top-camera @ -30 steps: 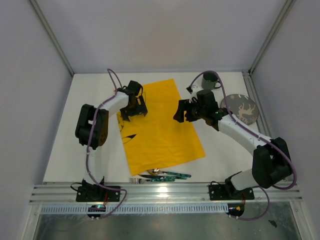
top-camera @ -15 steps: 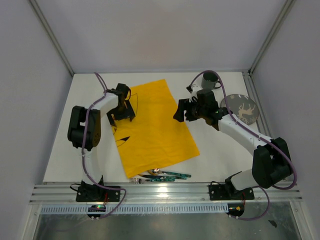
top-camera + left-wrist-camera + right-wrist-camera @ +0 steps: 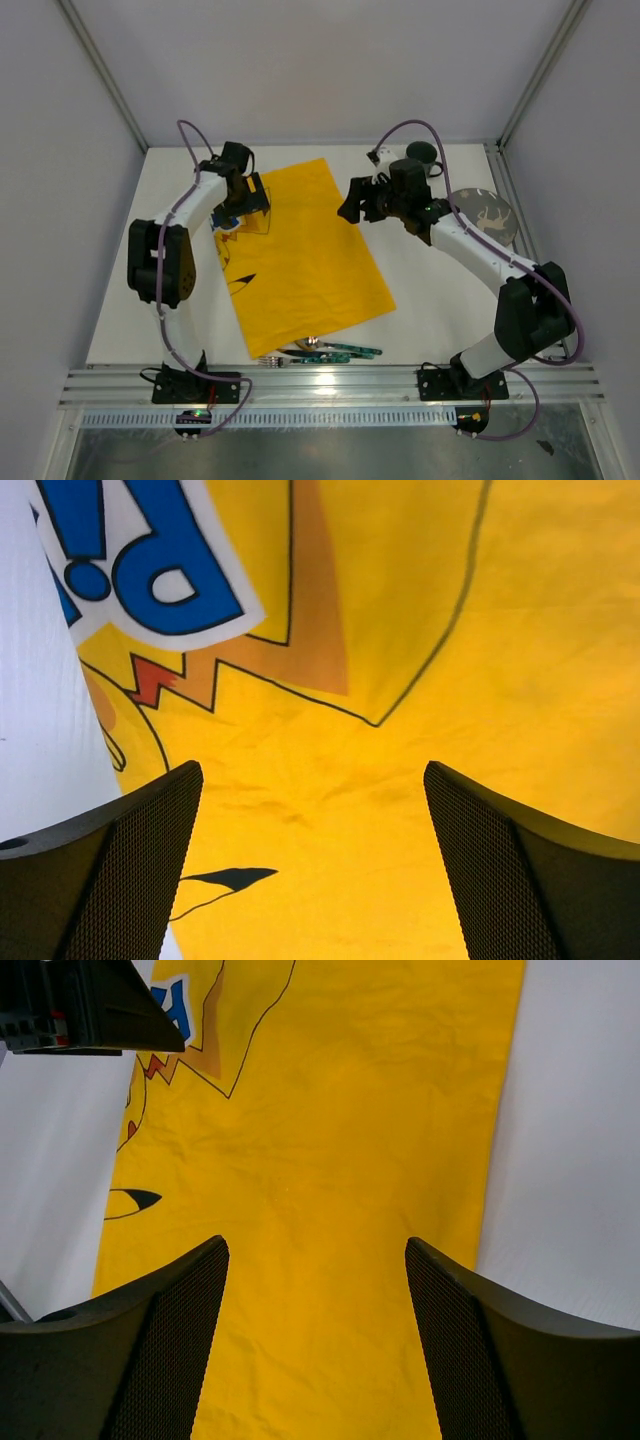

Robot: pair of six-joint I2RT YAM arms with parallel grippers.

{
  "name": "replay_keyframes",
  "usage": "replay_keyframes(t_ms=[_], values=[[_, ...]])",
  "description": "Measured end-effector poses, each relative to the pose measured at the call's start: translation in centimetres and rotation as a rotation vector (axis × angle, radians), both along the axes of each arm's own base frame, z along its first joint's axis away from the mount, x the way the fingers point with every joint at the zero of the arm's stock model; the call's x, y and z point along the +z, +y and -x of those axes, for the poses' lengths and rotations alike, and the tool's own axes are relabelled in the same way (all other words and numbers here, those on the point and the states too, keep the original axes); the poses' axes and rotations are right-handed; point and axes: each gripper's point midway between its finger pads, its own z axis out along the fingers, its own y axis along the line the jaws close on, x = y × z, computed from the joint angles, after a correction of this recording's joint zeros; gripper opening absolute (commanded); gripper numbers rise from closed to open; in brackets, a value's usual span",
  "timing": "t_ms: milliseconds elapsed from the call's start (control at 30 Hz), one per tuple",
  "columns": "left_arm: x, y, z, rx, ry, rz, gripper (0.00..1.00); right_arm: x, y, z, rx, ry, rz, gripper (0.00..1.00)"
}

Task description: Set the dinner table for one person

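The dinner table (image 3: 430,300) is a white top with a yellow cartoon-printed cloth (image 3: 305,250) spread slanted across its middle. My left gripper (image 3: 243,200) hovers open over the cloth's far left edge. In the left wrist view the left gripper (image 3: 310,770) has only yellow cloth (image 3: 400,630) between its wide jaws, with bare table (image 3: 30,710) to the left. My right gripper (image 3: 358,203) hangs open above the cloth's far right edge. In the right wrist view the right gripper (image 3: 316,1244) looks down on the cloth (image 3: 330,1110) and holds nothing.
A dark plate (image 3: 483,218) with a deer print lies at the right, and a dark cup (image 3: 420,155) stands at the far right. Cutlery (image 3: 320,350) lies by the near edge, partly under the cloth. A metal rail (image 3: 330,385) runs along the front.
My left gripper has moved toward the far left, and the cloth has shifted left with more of its print showing. The right gripper has moved slightly farther back and left.
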Motion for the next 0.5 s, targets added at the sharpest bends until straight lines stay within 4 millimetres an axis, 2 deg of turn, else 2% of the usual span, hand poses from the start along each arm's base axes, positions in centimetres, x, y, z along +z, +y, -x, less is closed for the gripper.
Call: replay_keyframes(t_ms=[167, 367, 500], values=[[3.9, -1.3, -1.4, -0.027, -0.111, 0.078, 0.95, 0.1, 0.6, -0.9, 0.010, -0.013, -0.011, 0.76], [5.8, -3.1, -1.4, -0.070, -0.157, 0.158, 0.95, -1.1, 1.4, -1.3, 0.041, 0.002, -0.019, 0.76], [7.5, -4.5, -1.1, -0.106, -0.195, 0.203, 0.95, -1.9, 2.9, -2.4, 0.087, 0.004, -0.050, 0.75]])
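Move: The yellow cloth lies flat under and between the hands. Its middle is some 11 cm right of the left hand, 8 cm back and 7 cm below; from the right hand it is about 12 cm left, 2 cm back and 17 cm down. Counted from the right hand, the mug stands roughly 22 cm ahead and 17 cm right, the plate 8 cm ahead and 31 cm right, and the cutlery 27 cm back and 7 cm left. Up and to the right goes the left hand, already clear of the cloth, rising about 7 cm and passing over the print with its fingers wide open while the wrist tips some 15 degrees so they point more forward. The open right hand eases left and forward over the cloth, roughly 4 cm, and sinks slightly towards it, touching nothing. ##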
